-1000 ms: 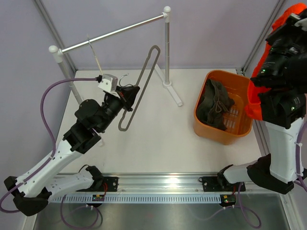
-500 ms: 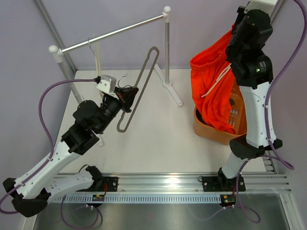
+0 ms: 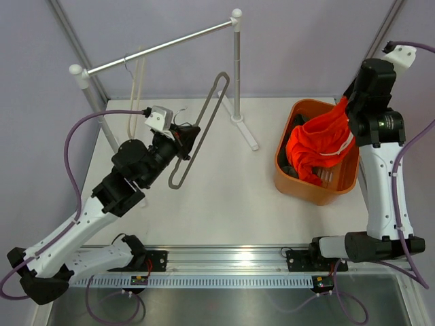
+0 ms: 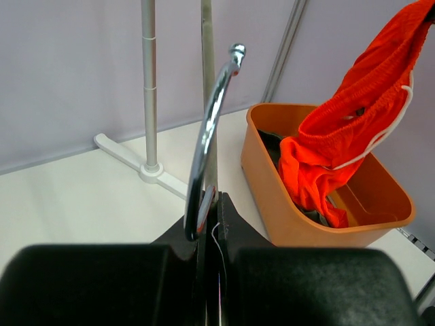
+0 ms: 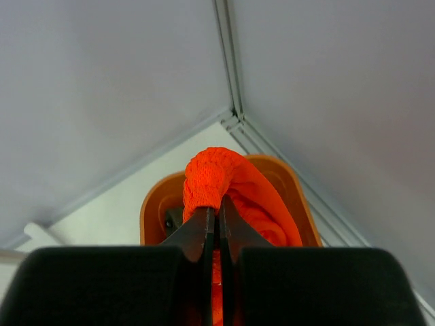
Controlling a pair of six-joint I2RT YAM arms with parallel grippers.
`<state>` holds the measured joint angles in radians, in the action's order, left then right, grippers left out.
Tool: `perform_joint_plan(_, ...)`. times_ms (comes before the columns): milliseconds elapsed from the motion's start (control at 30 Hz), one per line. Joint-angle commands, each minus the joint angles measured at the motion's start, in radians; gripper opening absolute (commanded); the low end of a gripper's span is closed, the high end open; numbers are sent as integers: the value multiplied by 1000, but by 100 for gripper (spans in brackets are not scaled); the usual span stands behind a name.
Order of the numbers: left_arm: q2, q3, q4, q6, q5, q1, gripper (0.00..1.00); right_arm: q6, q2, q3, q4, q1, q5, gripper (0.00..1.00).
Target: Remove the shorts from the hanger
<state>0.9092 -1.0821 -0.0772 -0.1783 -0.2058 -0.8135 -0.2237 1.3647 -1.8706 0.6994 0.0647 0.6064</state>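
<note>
The bright orange shorts [image 3: 317, 141] hang bunched from my right gripper [image 3: 347, 114], which is shut on their waistband. Their lower part drapes into the orange basket [image 3: 291, 182]. In the right wrist view the gathered waistband [image 5: 213, 175] bulges just above the closed right gripper [image 5: 217, 213]. The dark grey hanger [image 3: 206, 117] is bare and tilted above the table, well apart from the shorts. My left gripper [image 3: 186, 137] is shut on the hanger near its metal hook [image 4: 205, 139]. From the left wrist view the shorts [image 4: 353, 125] dangle over the basket [image 4: 268, 190].
A clothes rack with a horizontal rail [image 3: 163, 46] stands at the back, its base [image 3: 246, 133] on the table. A pale cream hanger [image 3: 136, 81] hangs from the rail at the left. Dark clothes [image 3: 293, 161] lie in the basket.
My right arm has swung down from high on the right, lowering the shorts from spread above the basket to bunched into it. The left arm has held the hanger nearly still.
</note>
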Motion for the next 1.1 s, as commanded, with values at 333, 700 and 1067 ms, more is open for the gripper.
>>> perform_joint_plan(333, 174, -246, -157, -112, -403, -99, 0, -195, -16, 465, -143, 6, -269, 39)
perform_joint_plan(700, 408, -533, -312, -124, -666, -162, 0, -172, -133, 433, -80, 6, -320, 79)
perform_joint_plan(1067, 575, -817, -620, -152, -131, 177, 0, -166, -279, 370, -43, 7, -388, 87)
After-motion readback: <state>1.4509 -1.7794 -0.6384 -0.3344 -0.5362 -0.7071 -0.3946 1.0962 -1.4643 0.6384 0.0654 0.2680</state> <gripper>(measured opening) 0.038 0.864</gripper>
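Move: The orange bin, where the held orange shorts are going, is about 35 cm below the right hand, some 6 cm to its left and 3 cm back; the olive shorts in it lie about 13 cm left, 3 cm back, 38 cm down. For the left hand with the grey hanger, the rail's middle is about 14 cm ahead, 7 cm left and 16 cm up; the pale hanger hangs 10 cm ahead, 16 cm left, about level. Lower the right gripper about 21 cm, easing left, to bring the shorts down into the bin; open wide on the way down to let go, then rise some 14 cm and draw back slightly. Meanwhile keep the left gripper shut on the grey hanger and carry it forward about 11 cm towards the rail, turning counter-clockwise some 25 degrees and tipping down. ##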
